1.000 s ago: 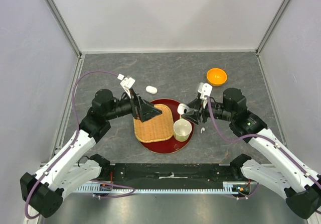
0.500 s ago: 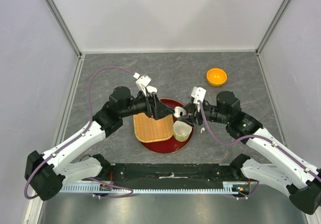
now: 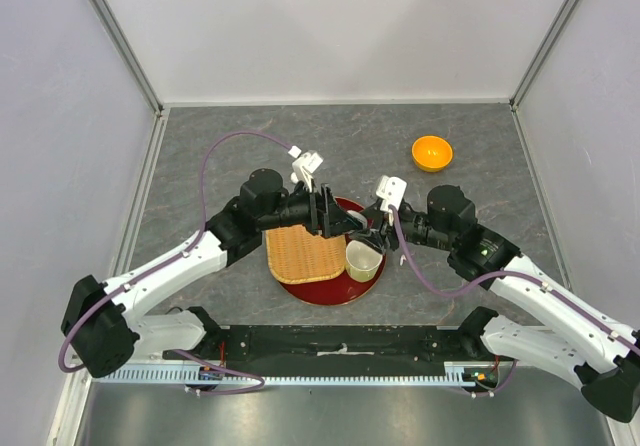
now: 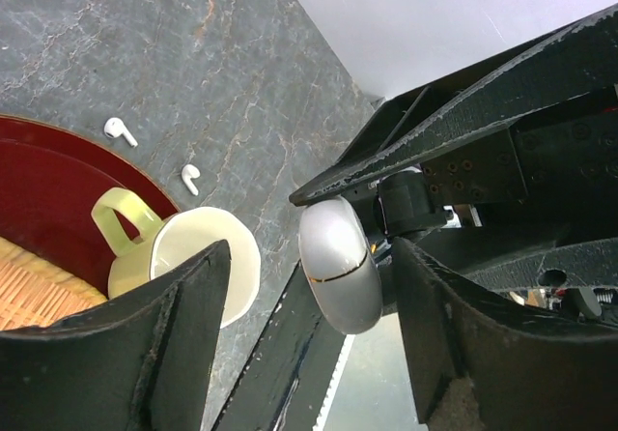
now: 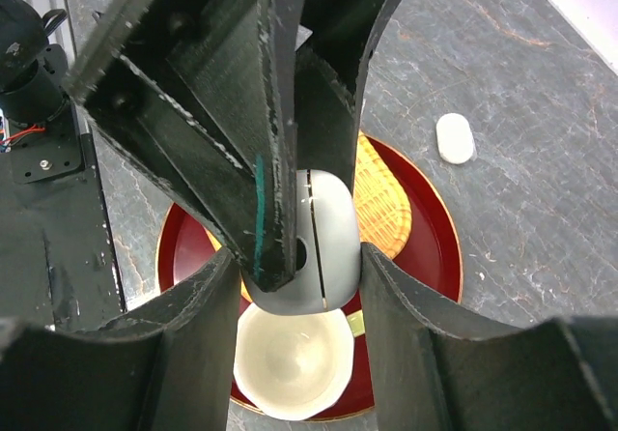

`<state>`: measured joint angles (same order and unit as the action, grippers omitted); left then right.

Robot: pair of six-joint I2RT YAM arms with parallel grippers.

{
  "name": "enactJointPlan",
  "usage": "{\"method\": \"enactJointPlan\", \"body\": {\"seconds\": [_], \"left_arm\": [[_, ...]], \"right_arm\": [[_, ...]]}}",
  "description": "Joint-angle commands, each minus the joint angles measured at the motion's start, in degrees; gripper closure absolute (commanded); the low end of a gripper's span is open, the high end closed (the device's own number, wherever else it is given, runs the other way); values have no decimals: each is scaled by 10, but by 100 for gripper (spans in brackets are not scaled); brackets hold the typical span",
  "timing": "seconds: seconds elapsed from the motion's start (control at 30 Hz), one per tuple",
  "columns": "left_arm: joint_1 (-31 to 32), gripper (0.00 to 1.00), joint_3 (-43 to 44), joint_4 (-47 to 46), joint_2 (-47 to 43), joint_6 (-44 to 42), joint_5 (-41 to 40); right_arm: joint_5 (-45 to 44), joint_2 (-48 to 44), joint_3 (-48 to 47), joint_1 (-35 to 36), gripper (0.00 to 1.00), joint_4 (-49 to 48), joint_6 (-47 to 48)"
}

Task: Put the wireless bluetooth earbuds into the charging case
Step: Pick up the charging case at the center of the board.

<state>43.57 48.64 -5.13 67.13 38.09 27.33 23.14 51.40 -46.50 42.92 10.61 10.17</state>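
My right gripper (image 5: pixel 299 257) is shut on the charging case (image 5: pixel 333 228), a white pebble with a thin seam, held above the cream cup (image 5: pixel 290 363). My left gripper (image 4: pixel 311 252) is open, its fingers on either side of the same case (image 4: pixel 340 276) with a gap on each side. One left finger (image 5: pixel 261 170) crosses in front of the case in the right wrist view. Two wireless bluetooth earbuds (image 4: pixel 120 130) (image 4: pixel 190 178), tiny and white, lie on the grey table just beyond the tray. From above, both grippers meet over the tray near the case (image 3: pixel 357 222).
The red round tray (image 3: pixel 330 296) carries a woven mat (image 3: pixel 300 256) and the cream cup (image 3: pixel 362 259). A second white case (image 5: pixel 455 137) lies on the table behind the tray. An orange bowl (image 3: pixel 432 152) stands at the back right.
My left arm has swung right across the tray up to the right gripper, and its jaws have narrowed around the case. The right gripper has shifted slightly left, still holding the case.
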Motion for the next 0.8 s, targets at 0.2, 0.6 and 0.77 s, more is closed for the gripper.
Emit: {"method": "enactJointPlan", "body": {"seconds": [0.2, 0.6, 0.77], "left_arm": [[12, 48, 25, -41, 19, 23, 21], [15, 98, 30, -42, 27, 17, 63], [15, 98, 27, -42, 22, 15, 69]], "right_arm": [[-23, -9, 7, 16, 100, -40, 15], [-58, -31, 29, 23, 100, -91, 17], [-70, -35, 34, 23, 98, -103, 7]]}}
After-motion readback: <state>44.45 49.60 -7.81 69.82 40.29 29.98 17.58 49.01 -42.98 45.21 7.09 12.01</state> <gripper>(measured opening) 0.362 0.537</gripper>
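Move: The charging case, already pinched in the right hand, sits in the air about 2 cm to the right of the left hand's open fingers and 1 cm back, at their height. From the left hand, the mug is some 4 cm back, 3 cm right and 16 cm below; the woven tray lies roughly 10 cm left, 1 cm back and 18 cm down. From the right hand, the case is about 2 cm left, level and straight across. The left hand eases about 1.5 cm to the right, onto the charging case, while its half-open fingers close from either side until they stop on it and pinch it, the grip effort rising as they do. The right hand keeps its hold on the case and stays nearly in place, dipping under 1 cm and tilting up by some 5 degrees as the left fingers take their grip. ##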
